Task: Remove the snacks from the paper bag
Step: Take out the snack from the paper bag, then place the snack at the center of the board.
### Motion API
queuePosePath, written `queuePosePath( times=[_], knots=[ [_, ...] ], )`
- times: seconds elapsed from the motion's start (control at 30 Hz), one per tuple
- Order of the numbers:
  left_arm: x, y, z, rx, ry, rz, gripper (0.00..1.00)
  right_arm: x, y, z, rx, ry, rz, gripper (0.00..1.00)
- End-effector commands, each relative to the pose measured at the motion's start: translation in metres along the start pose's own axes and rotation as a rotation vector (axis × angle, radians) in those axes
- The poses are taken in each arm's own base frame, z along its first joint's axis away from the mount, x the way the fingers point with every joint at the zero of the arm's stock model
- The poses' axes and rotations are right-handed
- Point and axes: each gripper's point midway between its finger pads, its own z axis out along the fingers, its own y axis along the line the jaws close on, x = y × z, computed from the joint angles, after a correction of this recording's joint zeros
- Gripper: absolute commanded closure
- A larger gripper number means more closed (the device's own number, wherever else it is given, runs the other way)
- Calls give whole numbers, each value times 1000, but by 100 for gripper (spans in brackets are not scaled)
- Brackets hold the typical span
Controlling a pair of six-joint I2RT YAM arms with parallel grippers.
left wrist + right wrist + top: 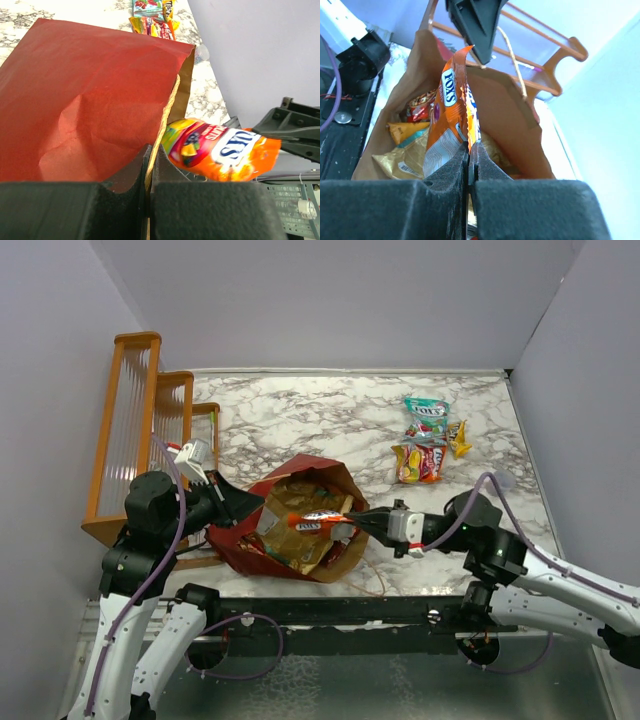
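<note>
The dark red paper bag (262, 545) stands upright mid-table, its kraft inside showing. My left gripper (250, 506) is shut on the bag's rim by the tan handle (167, 112). My right gripper (356, 524) is shut on the end of an orange snack packet (318, 522), which hangs over the bag's mouth. In the right wrist view this orange packet (451, 112) rises from my shut right gripper (470, 150), with a gold packet (402, 162) and a red packet (420, 107) inside the bag (510, 110) behind it. In the left wrist view the packet (225, 150) sits beside the bag's red wall (85, 100).
A teal-white pouch (426, 415), red-yellow candy packs (420, 462) and a small yellow pack (459, 438) lie on the marble at the back right. An orange wooden rack (130, 430) stands along the left wall. Grey walls enclose the table.
</note>
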Motion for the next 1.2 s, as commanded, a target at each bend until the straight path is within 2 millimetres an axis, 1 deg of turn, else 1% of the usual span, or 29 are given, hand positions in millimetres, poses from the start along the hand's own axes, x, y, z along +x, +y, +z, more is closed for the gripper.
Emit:
queuePosePath(
  times=[0.0, 0.13, 0.23, 0.3, 0.37, 0.43, 0.47, 0.6, 0.7, 0.77, 0.87, 1.0, 1.17],
  knots=[
    [2, 5, 0, -19, -2, -8, 100, -42, -40, -21, 152, -47, -75, 99],
    [3, 6, 0, -24, 0, -9, 100, -66, -77, -37, 330, -82, -108, 99],
    [3, 6, 0, -25, -1, -10, 100, -76, -106, -47, 479, -87, -108, 99],
    [3, 6, -1, -28, -1, -10, 100, -78, -124, -54, 574, -74, -97, 99],
    [3, 5, -3, -32, -2, -8, 100, -77, -140, -63, 676, -57, -91, 99],
    [2, 5, -4, -37, -5, -7, 100, -72, -157, -77, 807, -25, -92, 99],
    [2, 5, -4, -36, -7, -7, 100, -68, -163, -83, 860, -11, -99, 99],
    [2, 5, -4, -38, -6, -13, 100, -60, -173, -101, 981, 29, -148, 99],
    [2, 5, -3, -36, -2, -16, 100, -50, -181, -119, 1097, 82, -161, 99],
    [2, 5, -2, -35, 0, -15, 100, -41, -184, -131, 1172, 130, -181, 99],
    [0, 3, -2, -30, -1, -14, 100, -18, -190, -150, 1275, 203, -188, 99],
    [-1, 1, -3, -24, -5, -14, 100, 29, -200, -169, 1309, 285, -119, 99],
    [-4, -10, -6, 22, -12, 2, 100, 90, -214, -219, 1453, 436, -40, 99]
  ],
)
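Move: The right hand holds the orange snack over the paper bag's mouth, with the bag's middle about 14 cm to its left and 18 below. The teal snack by which it is taken lies some 27 cm ahead, 21 right and 27 below; the red-and-yellow snack is about 15 ahead and 19 right, the small yellow one 22 ahead and 30 right. From the left hand, the teal snack is roughly 24 cm ahead and 40 right. Keeping the orange snack pinched, the right hand arcs some 28 cm right-forward towards the teal snack, turning clockwise. ##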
